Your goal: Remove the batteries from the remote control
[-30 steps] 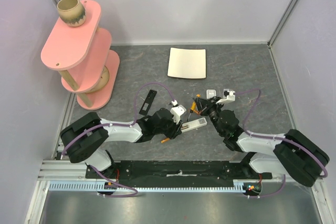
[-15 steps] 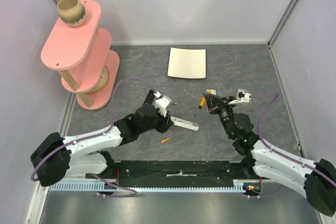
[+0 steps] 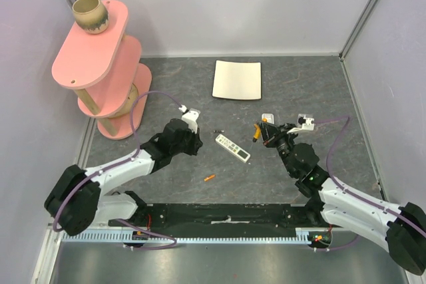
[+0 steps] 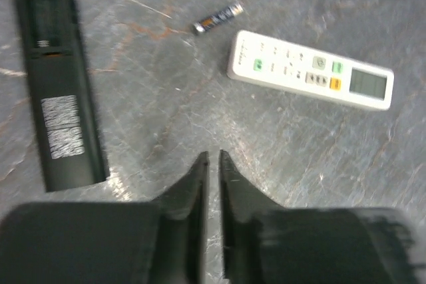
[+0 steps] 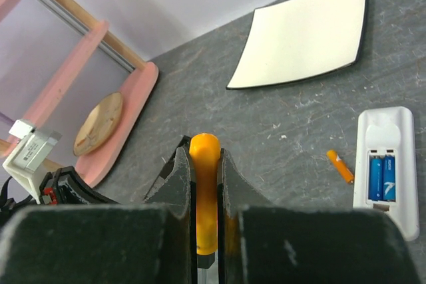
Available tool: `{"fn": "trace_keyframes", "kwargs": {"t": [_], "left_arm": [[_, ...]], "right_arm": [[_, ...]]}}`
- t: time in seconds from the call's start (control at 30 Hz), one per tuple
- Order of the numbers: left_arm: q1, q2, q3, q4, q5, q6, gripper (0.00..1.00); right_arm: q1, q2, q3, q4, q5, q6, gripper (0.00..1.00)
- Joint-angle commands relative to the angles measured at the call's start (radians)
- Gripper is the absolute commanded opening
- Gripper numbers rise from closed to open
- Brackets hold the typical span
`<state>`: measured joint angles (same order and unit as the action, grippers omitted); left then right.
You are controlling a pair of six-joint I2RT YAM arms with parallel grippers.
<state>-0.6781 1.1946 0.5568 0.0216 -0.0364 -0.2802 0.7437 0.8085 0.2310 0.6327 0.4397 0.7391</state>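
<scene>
The white remote control [image 3: 233, 147] lies flat on the grey table between the arms. The left wrist view shows its button face [image 4: 309, 79]. In the right wrist view a second white remote control [image 5: 389, 131] shows an open bay with two blue cells [image 5: 382, 179]. One orange battery [image 3: 209, 178] [image 5: 340, 165] lies loose near it. A darker battery [image 3: 217, 131] [image 4: 217, 18] lies beyond it. My left gripper [image 3: 197, 141] [image 4: 213, 155] is shut and empty, left of the remote. My right gripper [image 3: 258, 131] [image 5: 203, 147] is shut on an orange-handled tool [image 5: 204, 184].
A flat black bar [image 4: 56, 78] lies left of the left gripper. A white square mat [image 3: 237, 79] sits at the back. A pink tiered shelf [image 3: 100, 64] with a mug [image 3: 90, 14] stands at the back left. Walls close in on three sides.
The left gripper let go of the remote, which now lies on the table. It drew back to the left and its jaws closed. The right arm still holds the tool.
</scene>
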Motion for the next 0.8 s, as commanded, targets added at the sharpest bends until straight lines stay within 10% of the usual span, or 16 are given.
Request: {"fn": "trace_keyframes", "kwargs": {"t": [0.0, 0.17, 0.77], "left_arm": [[0.0, 0.075, 0.041, 0.08, 0.203, 0.053, 0.3], [-0.11, 0.132, 0.097, 0.064, 0.166, 0.174, 0.8], [-0.221, 0.54, 0.443, -0.038, 0.198, 0.568, 0.94]], "right_arm": [[-0.001, 0.017, 0.01, 0.005, 0.001, -0.015, 0.0], [-0.003, 0.023, 0.021, -0.037, 0.005, -0.03, 0.0], [-0.058, 0.02, -0.07, -0.114, 0.024, -0.006, 0.0]]}}
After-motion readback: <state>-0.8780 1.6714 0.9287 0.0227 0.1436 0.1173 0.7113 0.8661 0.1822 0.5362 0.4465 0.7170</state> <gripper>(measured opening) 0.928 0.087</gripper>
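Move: From the left hand, the white remote lies face up about 11 cm to its right, some 3 cm ahead and 7 cm below. Also at table level from that hand, the dark battery is roughly 9 cm ahead and 6 cm right, the orange battery 6 cm back and 4 cm right, and the black remote 10 cm ahead and 4 cm left. From the right hand, the white remote is about 6 cm left, 2 cm ahead and 19 cm down. The left hand spreads its shut fingers almost fully and swings about 13 cm to the right until they hang over the white remote, first drawing back 3 cm and coming forward again, ending some 2.5 cm lower and turned about 35 degrees clockwise. Meanwhile the right hand, still gripping the orange-handled screwdriver, sinks about 6.5 cm, faster towards the end, its fingers tipping slightly down. ##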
